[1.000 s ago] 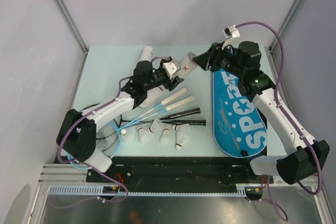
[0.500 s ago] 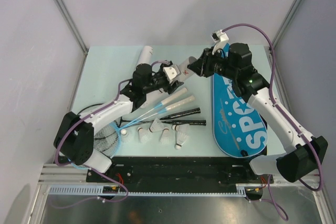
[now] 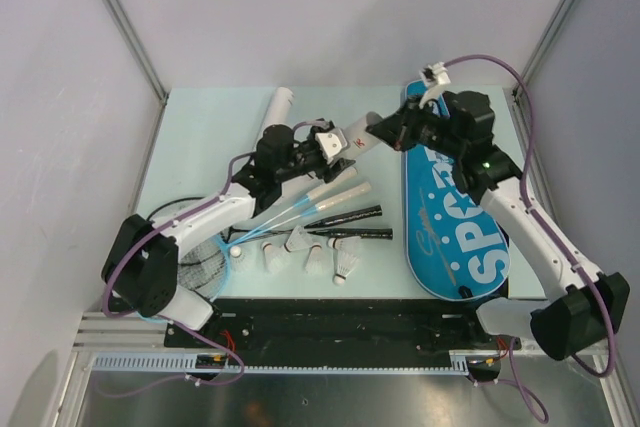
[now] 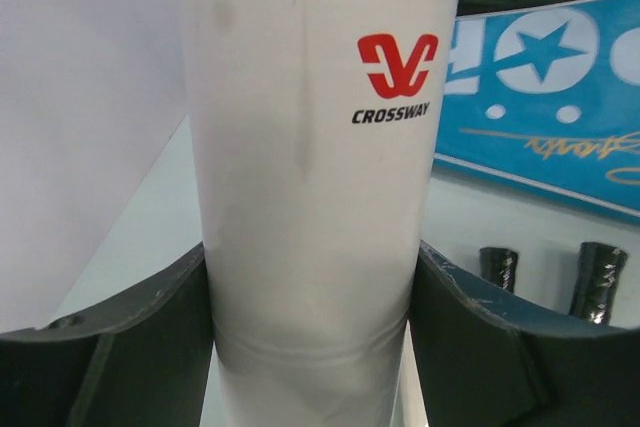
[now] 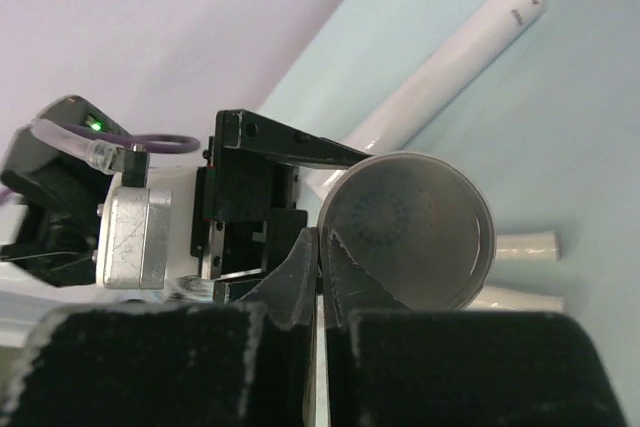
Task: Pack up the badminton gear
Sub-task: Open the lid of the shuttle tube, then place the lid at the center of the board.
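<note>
My left gripper (image 3: 322, 145) (image 4: 315, 347) is shut on a white tube (image 4: 310, 147) marked CROSSWAY, held off the table and pointing at the right arm. My right gripper (image 3: 381, 134) (image 5: 322, 245) is shut, its fingertips pinching the rim of the tube's clear lid (image 5: 410, 232). A second white tube (image 3: 278, 107) (image 5: 440, 77) lies at the back. Four rackets lie mid-table, with white handles (image 3: 335, 189) and black handles (image 3: 355, 217). Several shuttlecocks (image 3: 318, 259) stand along the front. The blue SPORT bag (image 3: 455, 222) (image 4: 540, 117) lies under the right arm.
The racket heads (image 3: 205, 252) sit at the front left by the left arm's base. Grey walls close in the pale table (image 3: 200, 137) on three sides. A black rail (image 3: 340, 322) runs along the near edge.
My right gripper has closed from half open to shut on the lid's rim at the tube's end. The left gripper still holds the tube, which moved slightly.
</note>
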Controlling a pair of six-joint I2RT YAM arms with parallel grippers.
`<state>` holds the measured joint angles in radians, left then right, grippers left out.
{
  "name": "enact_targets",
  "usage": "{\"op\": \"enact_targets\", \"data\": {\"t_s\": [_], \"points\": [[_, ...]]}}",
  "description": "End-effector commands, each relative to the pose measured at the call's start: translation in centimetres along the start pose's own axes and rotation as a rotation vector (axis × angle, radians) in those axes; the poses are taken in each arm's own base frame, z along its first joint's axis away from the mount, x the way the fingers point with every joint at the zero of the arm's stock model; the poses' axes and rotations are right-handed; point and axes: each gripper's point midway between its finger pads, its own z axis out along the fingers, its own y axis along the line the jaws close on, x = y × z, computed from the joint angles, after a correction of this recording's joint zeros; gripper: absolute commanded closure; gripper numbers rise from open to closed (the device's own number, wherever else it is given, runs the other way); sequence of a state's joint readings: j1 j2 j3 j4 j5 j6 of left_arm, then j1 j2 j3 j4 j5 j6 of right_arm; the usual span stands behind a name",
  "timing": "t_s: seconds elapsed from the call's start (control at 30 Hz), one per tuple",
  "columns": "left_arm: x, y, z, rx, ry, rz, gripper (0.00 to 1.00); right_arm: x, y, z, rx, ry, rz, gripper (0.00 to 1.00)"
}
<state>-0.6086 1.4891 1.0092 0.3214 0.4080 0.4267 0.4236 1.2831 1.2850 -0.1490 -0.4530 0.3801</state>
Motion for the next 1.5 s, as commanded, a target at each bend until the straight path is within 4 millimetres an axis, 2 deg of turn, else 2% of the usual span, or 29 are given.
{"op": "enact_targets", "data": {"t_s": [0.0, 0.03, 0.1, 0.2, 0.3, 0.4, 0.47, 0.5, 0.53, 0.57, 0.6, 0.63, 0.67, 0.7, 0.73, 0.77, 0.83, 0.87, 0.93, 0.97, 1.03, 1.07, 1.13, 1.17, 1.27, 1.37, 1.4, 1.43, 1.47], "points": [[-2.1, 1.0, -0.8, -0.052, -0.052, 0.086, 0.7, -4.2, 3.2, -4.8, -0.207, -0.168, 0.159, 1.0], [-1.9, 0.8, -0.7, -0.044, -0.048, 0.087, 0.7, -4.9, 3.4, -5.5, -0.241, -0.181, 0.157, 1.0], [-1.8, 0.7, -0.8, -0.042, -0.047, 0.089, 0.73, -4.4, 3.3, -5.9, -0.255, -0.164, 0.226, 1.0], [-1.7, 0.7, -1.0, -0.045, -0.047, 0.088, 0.74, -4.7, 3.4, -6.9, -0.316, -0.185, 0.305, 1.0], [-1.6, 0.6, -0.9, -0.045, -0.046, 0.088, 0.75, -4.4, 2.9, -7.1, -0.322, -0.19, 0.309, 1.0], [-2.2, 0.8, -1.0, -0.048, -0.06, 0.087, 0.74, -5.0, 2.6, -7.4, -0.286, -0.232, 0.264, 1.0], [-3.0, 1.0, -1.2, -0.065, -0.081, 0.067, 0.75, -5.9, 1.1, -7.2, -0.187, -0.288, 0.214, 1.0], [-3.5, 1.3, -1.4, -0.083, -0.093, 0.058, 0.74, -4.5, -0.1, -6.2, -0.101, -0.245, 0.22, 1.0], [-4.6, 1.9, -2.0, -0.115, -0.116, 0.033, 0.74, -5.0, -3.2, -5.3, 0.079, -0.307, 0.09, 1.0], [-5.6, 2.7, -2.3, -0.154, -0.141, 0.023, 0.73, -4.3, -4.8, -4.3, 0.167, -0.296, 0.067, 1.0], [-6.0, 3.9, -2.9, -0.227, -0.14, 0.009, 0.73, -3.1, -5.1, -2.9, 0.206, -0.269, 0.037, 1.0], [-7.1, 4.4, -4.0, -0.263, -0.167, -0.011, 0.72, -1.4, -8.4, -1.0, 0.324, -0.239, 0.007, 1.0], [-8.0, 4.8, -4.5, -0.291, -0.199, -0.007, 0.71, -0.3, -9.5, -0.1, 0.363, -0.22, 0.003, 1.0], [-8.7, 5.1, -5.1, -0.309, -0.216, -0.001, 0.7, -0.1, -9.9, 0.9, 0.362, -0.231, -0.006, 1.0], [-9.0, 5.2, -5.6, -0.323, -0.224, 0.0, 0.7, 1.9, -11.6, 2.6, 0.391, -0.187, -0.004, 1.0], [-10.2, 5.5, -6.7, -0.346, -0.25, 0.006, 0.7, 2.7, -12.4, 3.5, 0.412, -0.173, -0.017, 1.0], [-10.5, 5.9, -7.6, -0.381, -0.256, 0.008, 0.7, 3.9, -13.5, 5.0, 0.419, -0.158, -0.03, 1.0], [-11.6, 5.9, -8.6, -0.393, -0.283, 0.016, 0.69, 5.9, -15.4, 6.1, 0.464, -0.118, -0.039, 1.0], [-12.0, 5.8, -9.4, -0.401, -0.298, 0.004, 0.69, 7.1, -16.8, 7.3, 0.495, -0.093, -0.058, 1.0], [-12.7, 5.8, -10.0, -0.408, -0.32, -0.002, 0.69, 9.5, -18.4, 8.1, 0.518, -0.033, -0.06, 1.0], [-13.1, 5.7, -10.6, -0.411, -0.337, -0.038, 0.69, 10.8, -19.2, 9.0, 0.53, 0.001, -0.082, 1.0], [-13.8, 5.5, -11.3, -0.412, -0.359, -0.044, 0.69, 12.5, -20.3, 9.2, 0.558, 0.046, -0.092, 1.0], [-14.0, 5.1, -11.8, -0.403, -0.377, -0.069, 0.69, 13.7, -21.1, 9.6, 0.568, 0.076, -0.096, 1.0], [-14.6, 4.9, -12.4, -0.401, -0.394, -0.073, 0.68, 14.9, -21.8, 9.9, 0.577, 0.103, -0.091, 0.99], [-15.2, 4.6, -13.1, -0.391, -0.418, -0.072, 0.67, 16.3, -22.5, 10.4, 0.585, 0.142, -0.086, 0.89], [-15.6, 4.3, -13.8, -0.39, -0.434, -0.078, 0.66, 16.6, -22.5, 10.6, 0.592, 0.183, -0.092, 0.61], [-15.8, 4.2, -14.0, -0.388, -0.44, -0.079, 0.66, 16.0, -21.9, 10.4, 0.584, 0.186, -0.09, 0.45], [-15.8, 4.1, -14.1, -0.383, -0.442, -0.075, 0.66, 15.2, -21.1, 10.4, 0.58, 0.182, -0.096, 0.37], [-15.7, 3.9, -14.0, -0.376, -0.439, -0.075, 0.66, 16.1, -20.3, 9.6, 0.599, 0.237, -0.101, 0.32]]}}
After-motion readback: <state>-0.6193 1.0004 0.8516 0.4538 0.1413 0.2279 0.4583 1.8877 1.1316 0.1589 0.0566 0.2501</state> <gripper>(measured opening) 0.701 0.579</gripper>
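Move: The right hand's shut fingers already pinch the lid's rim, its middle about 2 cm ahead and 1 cm to the right, level with them. The clear table spot for the lid is some 14 cm ahead, 5 cm right and 33 cm below; the white racket grips' ends lie 4 cm back and 4 cm left of that spot. From the left hand, holding the tube, the lid is roughly 5 cm ahead, 7 cm right and 8 cm above. Right hand tugs the lid rightward, swings it some 30 cm down and forward, releases; left lifts the tube. ##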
